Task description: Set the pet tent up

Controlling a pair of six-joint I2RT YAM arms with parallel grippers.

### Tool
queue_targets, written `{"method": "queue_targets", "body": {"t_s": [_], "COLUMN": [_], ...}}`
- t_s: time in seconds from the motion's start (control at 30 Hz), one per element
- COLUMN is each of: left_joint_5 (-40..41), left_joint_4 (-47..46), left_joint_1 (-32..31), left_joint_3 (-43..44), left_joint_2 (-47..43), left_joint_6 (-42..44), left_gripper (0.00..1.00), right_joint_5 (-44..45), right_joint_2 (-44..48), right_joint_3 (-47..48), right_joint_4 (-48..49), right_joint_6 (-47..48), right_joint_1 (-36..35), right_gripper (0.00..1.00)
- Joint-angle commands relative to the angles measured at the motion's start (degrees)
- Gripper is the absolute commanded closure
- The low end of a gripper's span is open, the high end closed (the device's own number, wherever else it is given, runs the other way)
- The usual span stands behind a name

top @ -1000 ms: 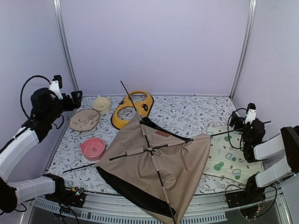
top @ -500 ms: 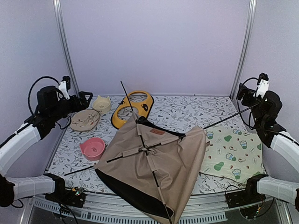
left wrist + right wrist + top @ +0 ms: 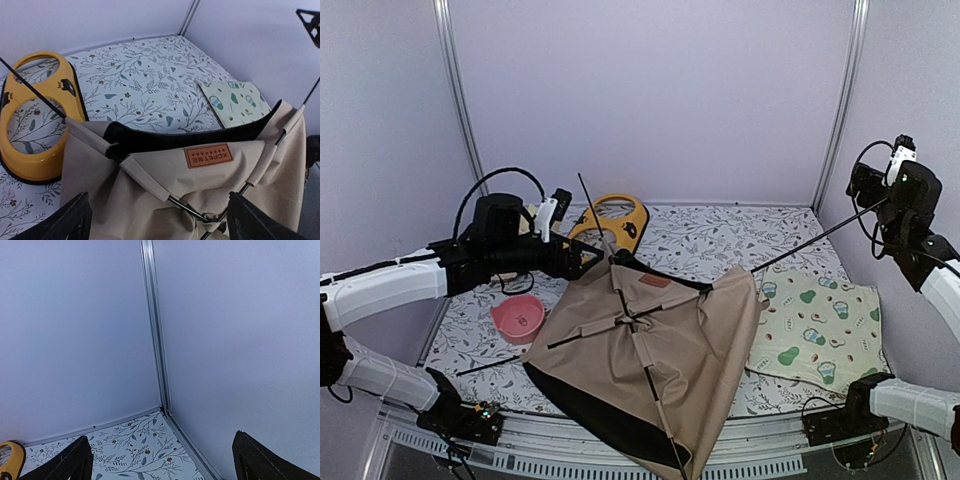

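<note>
The pet tent (image 3: 655,345) lies half collapsed in the middle of the table, tan fabric with black edging and a brown label (image 3: 654,282). Thin black poles (image 3: 638,322) cross on top of it. One pole end (image 3: 586,190) sticks up at the back, and another pole (image 3: 815,238) slants up to the right. My left gripper (image 3: 588,257) hovers open at the tent's far left corner. In the left wrist view the left gripper (image 3: 160,225) stands above the tent (image 3: 150,200), just short of the label (image 3: 208,155). My right gripper (image 3: 861,184) is raised high at the back right, and it (image 3: 162,462) stands open with nothing in it.
A yellow double-bowl feeder (image 3: 611,221) lies behind the tent, close to my left gripper. A pink bowl (image 3: 518,316) sits at the left. A cream mat with green prints (image 3: 817,330) lies to the right of the tent. Walls enclose the table on three sides.
My left arm swung right, from the left wall to the tent's far corner. My right arm rose higher toward the back right. The tent's right side and its pole tilted up.
</note>
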State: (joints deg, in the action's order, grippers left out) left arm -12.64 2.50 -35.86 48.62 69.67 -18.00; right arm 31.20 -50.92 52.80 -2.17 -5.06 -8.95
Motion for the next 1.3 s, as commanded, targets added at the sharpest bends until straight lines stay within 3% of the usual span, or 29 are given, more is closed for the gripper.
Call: {"method": "queue_targets", "body": {"t_s": [0.0, 0.2, 0.43, 0.6, 0.73, 0.83, 0.97, 1.17, 1.27], "left_joint_5": [-0.22, -0.17, 1.88, 4.55, 6.62, 8.23, 11.61, 12.74, 12.69], "left_joint_4": [3.31, 4.39, 5.79, 5.86, 6.01, 5.98, 6.27, 6.03, 5.50], "left_joint_1": [-5.73, -11.55, -15.14, -16.43, -17.72, -18.00, -18.03, -18.07, -18.03], "left_joint_3": [0.77, 0.40, 0.48, 1.91, 2.61, 2.37, 2.33, 2.49, 2.85], "left_joint_2": [4.24, 10.35, 14.86, 19.37, 21.40, 21.69, 22.28, 22.87, 22.72], "left_joint_6": [3.48, 4.37, 5.56, 6.11, 6.71, 6.87, 6.77, 6.62, 6.17], "left_gripper": [0.09, 0.20, 0.22, 0.30, 0.46, 0.65, 0.98, 1.00, 1.00], "right_joint_5": [1.38, 0.08, -1.16, -1.60, -0.35, 0.92, 2.95, 5.49, 0.67], "right_joint_2": [-0.65, -2.49, -4.27, -4.22, -4.19, -4.63, -6.25, -7.76, -8.95], "right_joint_3": [2.02, 4.88, 8.28, 9.67, 11.36, 13.59, 19.12, 25.06, 28.63], "right_joint_4": [-4.28, -5.24, -7.24, -8.22, -8.68, -9.38, -11.14, -12.68, -15.55], "right_joint_6": [-2.71, -1.64, -1.13, -0.36, 1.49, 3.26, 4.44, 8.12, 7.28], "right_joint_1": [0.07, 0.07, 0.07, 0.08, 0.07, 0.07, 0.12, 0.07, 0.12], "right_gripper": [0.01, 0.01, 0.01, 0.01, 0.01, 0.01, 0.01, 0.01, 0.01]}}
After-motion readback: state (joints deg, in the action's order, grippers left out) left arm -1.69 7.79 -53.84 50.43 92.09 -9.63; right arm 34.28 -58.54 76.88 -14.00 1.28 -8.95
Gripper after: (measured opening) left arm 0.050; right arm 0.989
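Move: The tent's pole crossing lies about 7 cm back, 8 cm to the right and 17 cm below the left hand. The brown label is some 8 cm farther out than the crossing and 5 cm right of it; the yellow frame lies about 14 cm ahead of the left hand and 3 cm right. From the right hand the crossing is roughly 50 cm left, 10 cm back and 31 cm below. Left hand sinks some 16 cm, back and rightward, and pinches the pole crossing; open right hand rises 10. ##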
